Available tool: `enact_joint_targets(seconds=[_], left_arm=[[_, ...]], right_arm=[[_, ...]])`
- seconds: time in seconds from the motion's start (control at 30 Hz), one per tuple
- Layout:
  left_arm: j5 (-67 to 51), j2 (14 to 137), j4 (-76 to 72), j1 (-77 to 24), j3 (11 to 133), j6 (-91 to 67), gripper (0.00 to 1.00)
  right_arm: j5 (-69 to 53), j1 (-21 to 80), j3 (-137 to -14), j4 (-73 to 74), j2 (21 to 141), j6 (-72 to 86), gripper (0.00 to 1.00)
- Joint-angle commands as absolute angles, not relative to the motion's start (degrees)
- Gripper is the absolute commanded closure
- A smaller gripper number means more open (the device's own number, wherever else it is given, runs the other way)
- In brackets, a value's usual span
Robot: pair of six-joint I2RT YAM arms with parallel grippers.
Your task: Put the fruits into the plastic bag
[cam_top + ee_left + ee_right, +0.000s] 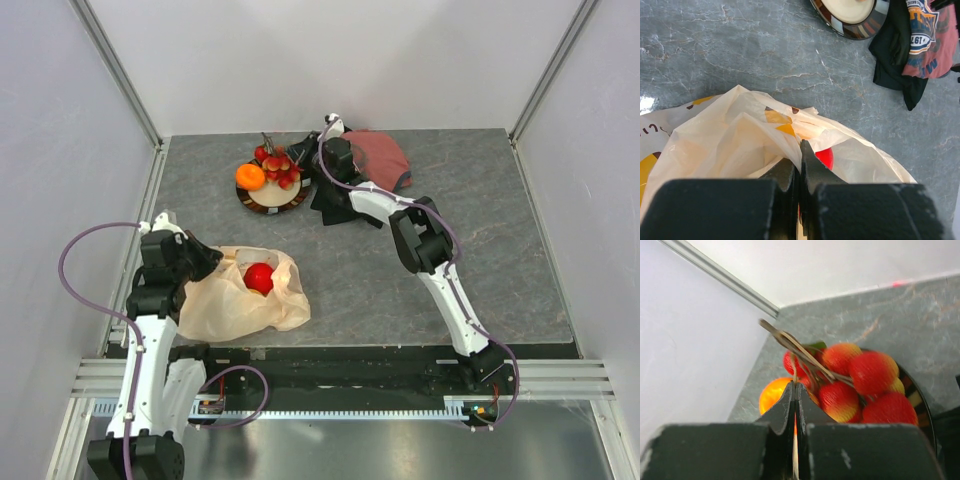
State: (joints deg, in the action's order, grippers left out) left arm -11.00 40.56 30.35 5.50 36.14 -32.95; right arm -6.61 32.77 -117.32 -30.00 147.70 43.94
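Note:
The plastic bag point(235, 305) lies crumpled at the near left with a red apple point(259, 277) inside its mouth. My left gripper point(213, 263) is shut on the bag's rim point(790, 131), and the apple point(826, 157) shows just past the fingertips. On the dark plate point(292, 200) at the back sit an orange point(250, 176) and a bunch of red berries point(278, 166). My right gripper point(303, 168) is over the plate. In the right wrist view the right gripper point(795, 388) is shut on a thin stem of the berries point(872, 372), with the orange point(771, 394) behind it.
A red-and-black printed cloth point(383, 157) lies bunched right of the plate, under the right arm; in the left wrist view the cloth point(920, 45) sits beside the plate's rim point(860, 31). Walls and metal rails enclose the grey table point(480, 230).

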Motion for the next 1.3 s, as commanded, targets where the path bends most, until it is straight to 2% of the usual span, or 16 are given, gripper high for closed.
enact_joint_targets(seconds=[0.0, 0.67, 1.0, 1.27], left_arm=[[-12.0, 38.5, 30.1, 5.5, 36.4, -32.0, 0.98], [-13.4, 32.2, 32.2, 5.5, 38.1, -32.1, 0.98], [-12.7, 26.6, 35.7, 5.5, 40.5, -34.5, 0.99], [-13.5, 26.9, 35.3, 5.5, 43.7, -36.7, 0.98]], right_arm=[[-8.3, 32.2, -116.5, -35.7, 140.2, 45.6, 1.0], [-12.8, 32.0, -104.2, -39.9, 125.1, 49.1, 1.0], [-16.3, 34.5, -91.7, -31.5, 106.1, 40.6, 1.0], [-14.4, 43.2, -79.7, -21.1, 91.3, 34.0, 1.0]])
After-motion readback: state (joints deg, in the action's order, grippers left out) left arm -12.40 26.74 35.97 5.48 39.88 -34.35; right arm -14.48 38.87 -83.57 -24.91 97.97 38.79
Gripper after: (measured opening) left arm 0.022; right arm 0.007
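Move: Back from the right hand, which already pinches the stem of the red fruit bunch, the bag's mouth lies roughly 35 cm nearer the base, 3 cm to its left and 10 cm lower. The bowl's middle is about 5 cm back, 3 cm left and 13 cm below that hand; the orange sits 5 cm back and 10 cm left, 11 cm lower. From the left hand, already gripping the bag's rim, the mouth is some 9 cm right, 3 cm back and 8 cm down. Hoisting the red fruit bunch by its stem, the right hand first goes almost straight up about 9 cm, then sweeps back and higher over the near side of the bowl, speeding up to some 19 cm back and 23 cm up in all, tipping its fingers slightly upward. The left hand keeps its pinch on the bag's rim, raising it about 6 cm and drawing it slightly back. ##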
